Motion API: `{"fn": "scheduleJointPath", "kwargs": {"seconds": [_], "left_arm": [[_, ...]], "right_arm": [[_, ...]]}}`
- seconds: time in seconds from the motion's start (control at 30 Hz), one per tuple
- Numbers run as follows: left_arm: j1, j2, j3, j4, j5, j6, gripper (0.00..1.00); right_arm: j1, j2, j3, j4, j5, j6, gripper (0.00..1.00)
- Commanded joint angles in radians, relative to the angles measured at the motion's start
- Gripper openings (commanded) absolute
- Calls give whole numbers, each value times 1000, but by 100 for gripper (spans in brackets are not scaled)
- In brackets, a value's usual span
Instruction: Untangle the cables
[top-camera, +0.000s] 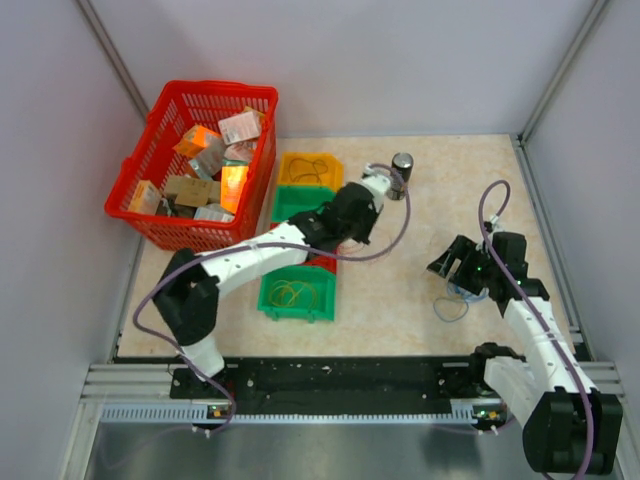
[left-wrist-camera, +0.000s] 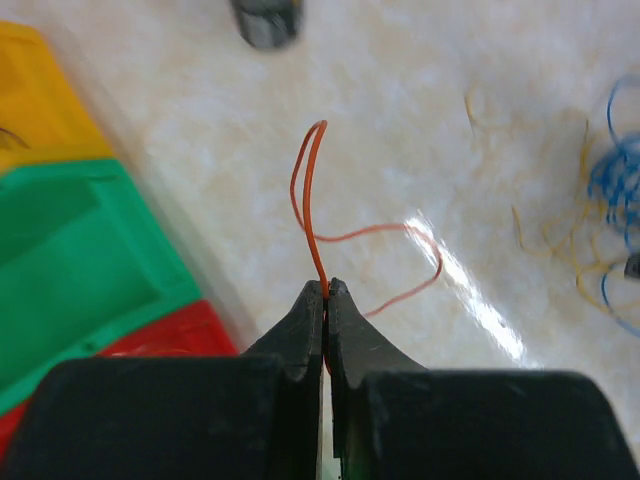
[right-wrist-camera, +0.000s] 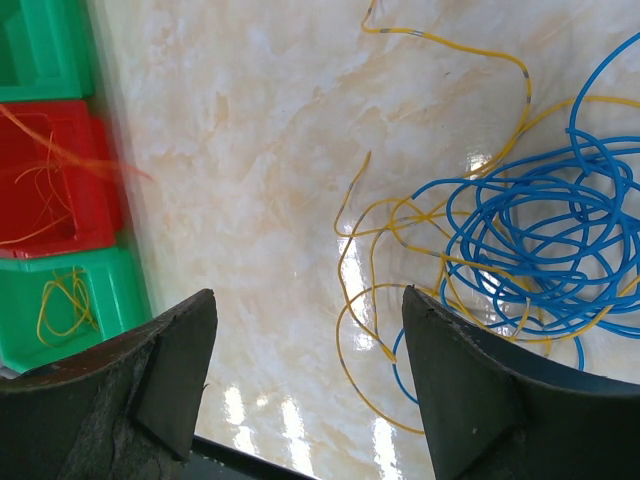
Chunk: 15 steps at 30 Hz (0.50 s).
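Observation:
My left gripper (left-wrist-camera: 326, 285) is shut on a thin orange cable (left-wrist-camera: 310, 200), which loops up and out to the right above the table. In the top view this gripper (top-camera: 390, 181) is beside the bins at the back. A tangle of blue cable (right-wrist-camera: 530, 240) and yellow cable (right-wrist-camera: 400, 230) lies on the table under and right of my right gripper (right-wrist-camera: 308, 295). That gripper is open with nothing between its fingers, and in the top view it (top-camera: 455, 266) hovers over the tangle (top-camera: 452, 303).
A row of small bins runs left of centre: yellow (top-camera: 308, 168), green (top-camera: 296, 201), red (right-wrist-camera: 60, 180) with orange strands, and green (top-camera: 297, 293) with yellow strands. A red basket (top-camera: 200, 165) of boxes stands back left. A dark can (top-camera: 402, 163) stands near the left gripper.

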Motion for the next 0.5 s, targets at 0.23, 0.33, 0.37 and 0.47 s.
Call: {"fn": "scheduleJointPath", "kwargs": {"seconds": [0.23,0.33,0.37,0.47], "left_arm": [[282,-119,60,168,-12,-20,0],[328,-88,65,183,5,-13,0],[343,-76,68,180,18,-13,0],[379,-22,83,139,24,-34,0]], "right_arm": [[7,1,1,34,-11,-13,74],[7,2,1,34,-11,-13,74],[8,1,1,34,-11,-13,74],[7,2,3,32,-14,-13,74]]}}
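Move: The orange-red cable is already pinched in the left fingers; the empty upper green bin, apparently its destination, lies about 19 cm ahead of them, 17 cm to the left and 11 cm below. The red bin is some 6 cm ahead and 19 cm left, the yellow bin about 32 cm ahead and 16 cm left, both equally low; the can stands 24 cm ahead, 11 cm right. From the right hand the upper green bin is roughly 25 cm ahead, 44 cm left. The orange-red cable, still pinched in the shut left fingers, is swept forward and left towards the upper green bin, about 17 cm across the table. The left hand also climbs some 9 cm, then sinks about 1 cm, slowing as it nears; its wrist turns roughly 20 degrees counter-clockwise and tips up slightly. ##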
